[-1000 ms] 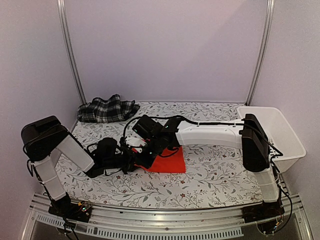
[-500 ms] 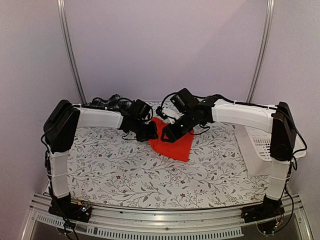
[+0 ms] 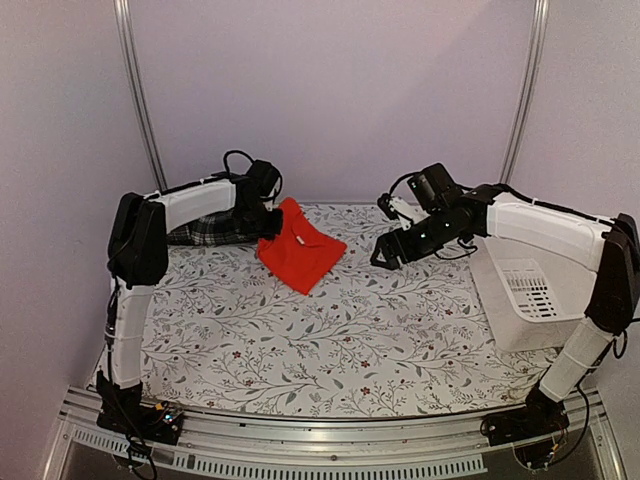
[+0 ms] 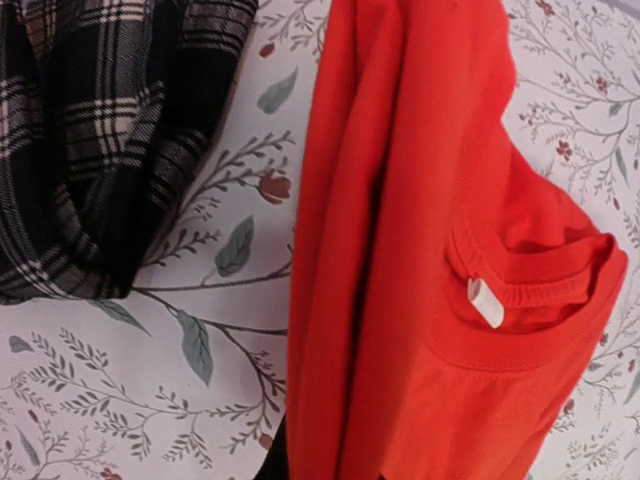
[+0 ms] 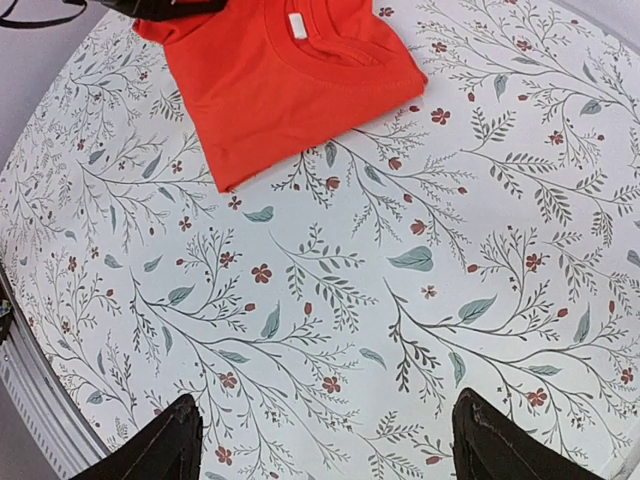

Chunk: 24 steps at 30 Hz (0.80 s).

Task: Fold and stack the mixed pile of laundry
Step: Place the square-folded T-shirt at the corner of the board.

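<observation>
The red shirt (image 3: 302, 252) hangs from my left gripper at the back left, its collar and white tag (image 4: 486, 302) facing up. My left gripper (image 3: 269, 222) is shut on the shirt's left edge; in the left wrist view only a dark sliver of finger shows under the red cloth (image 4: 400, 250). The plaid garment (image 3: 205, 231) lies bunched just left of the shirt, partly behind my left arm, and fills the upper left of the left wrist view (image 4: 90, 130). My right gripper (image 3: 384, 256) hovers open to the right of the shirt (image 5: 285, 80), nothing between its fingers (image 5: 165, 450).
A white plastic basket (image 3: 545, 300) stands at the right edge, under my right arm. The floral table cover (image 3: 330, 340) spreads over the middle and front. Metal posts (image 3: 140, 100) and the back wall close off the rear.
The red shirt has been carried from the middle to the back left. My right gripper has opened, let go of it and drawn off to the right. The left one keeps its hold.
</observation>
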Available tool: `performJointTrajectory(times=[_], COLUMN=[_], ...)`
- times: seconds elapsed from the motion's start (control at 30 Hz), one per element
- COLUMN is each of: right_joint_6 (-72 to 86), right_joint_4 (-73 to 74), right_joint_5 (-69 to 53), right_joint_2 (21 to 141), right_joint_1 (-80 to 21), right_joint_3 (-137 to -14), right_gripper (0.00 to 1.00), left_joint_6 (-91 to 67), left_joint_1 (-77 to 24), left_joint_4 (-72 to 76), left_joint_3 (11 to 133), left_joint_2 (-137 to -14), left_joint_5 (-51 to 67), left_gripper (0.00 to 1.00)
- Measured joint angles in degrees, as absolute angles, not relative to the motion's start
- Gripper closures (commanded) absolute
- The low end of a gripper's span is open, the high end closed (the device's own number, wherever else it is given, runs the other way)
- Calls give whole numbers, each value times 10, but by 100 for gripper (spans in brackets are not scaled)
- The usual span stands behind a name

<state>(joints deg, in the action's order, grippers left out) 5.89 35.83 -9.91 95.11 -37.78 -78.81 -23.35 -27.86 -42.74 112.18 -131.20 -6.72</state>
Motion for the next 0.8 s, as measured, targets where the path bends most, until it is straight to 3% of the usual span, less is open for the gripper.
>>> performJointTrajectory(times=[0.37, 0.8], right_joint_6=[67, 79], right_joint_4=[360, 355], right_joint_5=[-101, -119], right_joint_2=[946, 946], right_joint_1=[-370, -369], right_joint_3=[-769, -764], right_gripper=[14, 14], left_joint_6=[-197, -160], left_joint_1=[-219, -164], left_joint_4=[-428, -458], left_joint_3=[1258, 1298], left_joint_2=[-1339, -1343], left_joint_5=[-46, -33], left_gripper=[100, 100])
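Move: Some 18 cm to the left, 9 cm ahead and about 5 cm below the left hand, which already pinches the red T-shirt by its edge, lies the folded plaid cloth. The board's far-left corner is roughly 35 cm left and 20 cm ahead of this hand. The T-shirt's body spreads off to its right, middle about 12 cm right and 2 cm back. From the idle right hand the plaid cloth is around 55 cm left, 26 cm ahead and 15 cm lower. Lifting the pinched T-shirt, the left hand climbs about 8 cm while reaching about as far forward, most of it early on; it then slows and carries on mostly leftwards, some 8 cm left overall, to end above the right-hand end of the plaid cloth. The fingers stay shut on the red fabric and tip up forward by about 10 degrees. ##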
